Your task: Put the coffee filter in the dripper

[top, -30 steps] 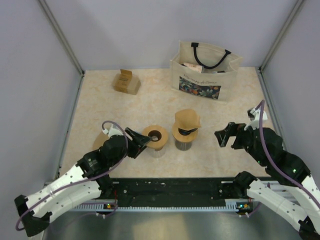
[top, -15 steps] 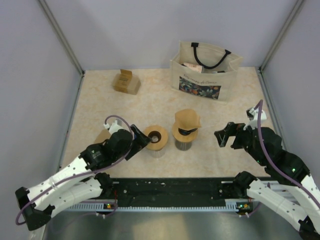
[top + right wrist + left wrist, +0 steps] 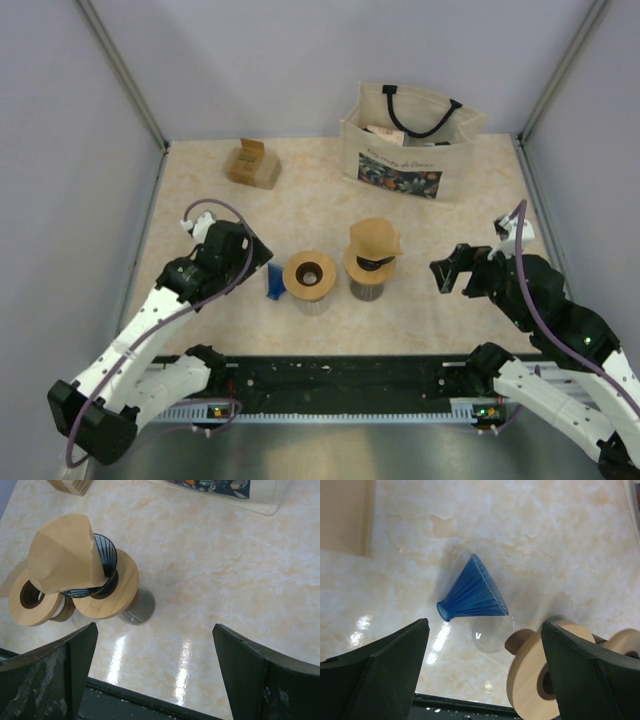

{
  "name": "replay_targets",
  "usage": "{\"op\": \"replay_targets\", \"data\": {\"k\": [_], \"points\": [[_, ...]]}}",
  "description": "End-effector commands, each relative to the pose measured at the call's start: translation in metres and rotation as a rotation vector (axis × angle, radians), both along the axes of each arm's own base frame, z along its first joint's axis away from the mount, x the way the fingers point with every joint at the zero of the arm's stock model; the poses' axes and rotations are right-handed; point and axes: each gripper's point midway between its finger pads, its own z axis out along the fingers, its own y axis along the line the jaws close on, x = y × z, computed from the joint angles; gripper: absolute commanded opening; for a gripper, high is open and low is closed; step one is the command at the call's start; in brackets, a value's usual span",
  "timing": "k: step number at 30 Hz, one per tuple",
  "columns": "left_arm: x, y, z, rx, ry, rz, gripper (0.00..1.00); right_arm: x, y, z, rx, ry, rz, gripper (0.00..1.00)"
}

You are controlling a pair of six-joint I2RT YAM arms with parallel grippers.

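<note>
A brown paper coffee filter [image 3: 375, 238] sits in a black ribbed dripper [image 3: 104, 560] on a wooden ring stand [image 3: 112, 592] at mid table. A blue ribbed dripper [image 3: 472, 592] lies on its side on the table, just left of a second, empty wooden ring stand [image 3: 309, 274] over a clear glass [image 3: 492, 635]. My left gripper [image 3: 250, 257] hovers open above and to the left of the blue dripper [image 3: 274, 282], holding nothing. Right of the filter, my right gripper [image 3: 448, 268] is also open and empty. A flat tan sheet [image 3: 345, 515] lies at the left.
A printed canvas tote bag [image 3: 408, 140] with black handles stands at the back right. A small open cardboard box [image 3: 252, 163] sits at the back left. Grey walls close in the table on three sides. The black rail [image 3: 340, 375] runs along the near edge.
My left gripper has opened wide and pulled back to the left, away from the empty wooden stand. The blue dripper now shows lying beside that stand. The right arm has hardly moved.
</note>
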Motion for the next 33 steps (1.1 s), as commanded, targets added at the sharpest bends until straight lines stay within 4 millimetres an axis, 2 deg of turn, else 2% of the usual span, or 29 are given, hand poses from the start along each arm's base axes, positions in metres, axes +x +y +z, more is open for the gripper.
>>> {"op": "replay_targets", "data": {"k": [1, 3, 7, 9, 12, 18, 22, 26, 31, 33], "points": [[0.023, 0.008, 0.009, 0.04, 0.001, -0.03, 0.99, 0.009, -0.007, 0.018, 0.013, -0.095, -0.047, 0.99], [0.033, 0.005, 0.007, 0.037, 0.027, -0.041, 0.99, 0.02, -0.026, 0.02, 0.057, -0.13, -0.199, 0.99], [0.048, -0.019, -0.003, -0.015, 0.081, -0.109, 0.96, 0.031, -0.072, 0.028, 0.119, -0.25, -0.497, 0.99], [0.052, -0.016, -0.013, 0.023, 0.139, -0.095, 0.93, 0.03, -0.084, 0.033, 0.129, -0.282, -0.558, 0.99], [0.053, -0.012, -0.027, 0.075, 0.233, -0.071, 0.88, 0.028, -0.088, 0.032, 0.109, -0.287, -0.563, 0.99], [0.049, -0.028, -0.063, 0.067, 0.396, -0.151, 0.74, 0.028, -0.088, 0.022, 0.078, -0.255, -0.566, 0.99], [0.044, -0.023, -0.079, 0.118, 0.468, -0.159, 0.59, 0.028, -0.087, 0.019, 0.071, -0.249, -0.563, 0.99], [0.038, -0.015, -0.09, 0.156, 0.499, -0.147, 0.55, 0.028, -0.087, 0.019, 0.068, -0.25, -0.562, 0.99], [0.031, -0.013, -0.099, 0.166, 0.531, -0.152, 0.4, 0.028, -0.087, 0.018, 0.069, -0.248, -0.559, 0.99], [0.03, -0.011, -0.102, 0.177, 0.542, -0.151, 0.29, 0.028, -0.086, 0.017, 0.068, -0.246, -0.555, 0.99]]}}
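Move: The blue dripper lies on its side some 3 cm ahead of the left hand, 4 cm to its right and 13 cm below. The near ringed carafe stands level ahead-wise, about 11 cm to the right; the one with the filled dripper is roughly 22 cm right and 2 cm ahead; the paper filters lie about 11 cm left and 4 cm ahead. From the right hand, the blue dripper is some 9 cm ahead, 34 cm left and 22 cm below. Left hand sinks about 10 cm, a little forward, tilting down, half-closing over the dripper rim; right swings right. ##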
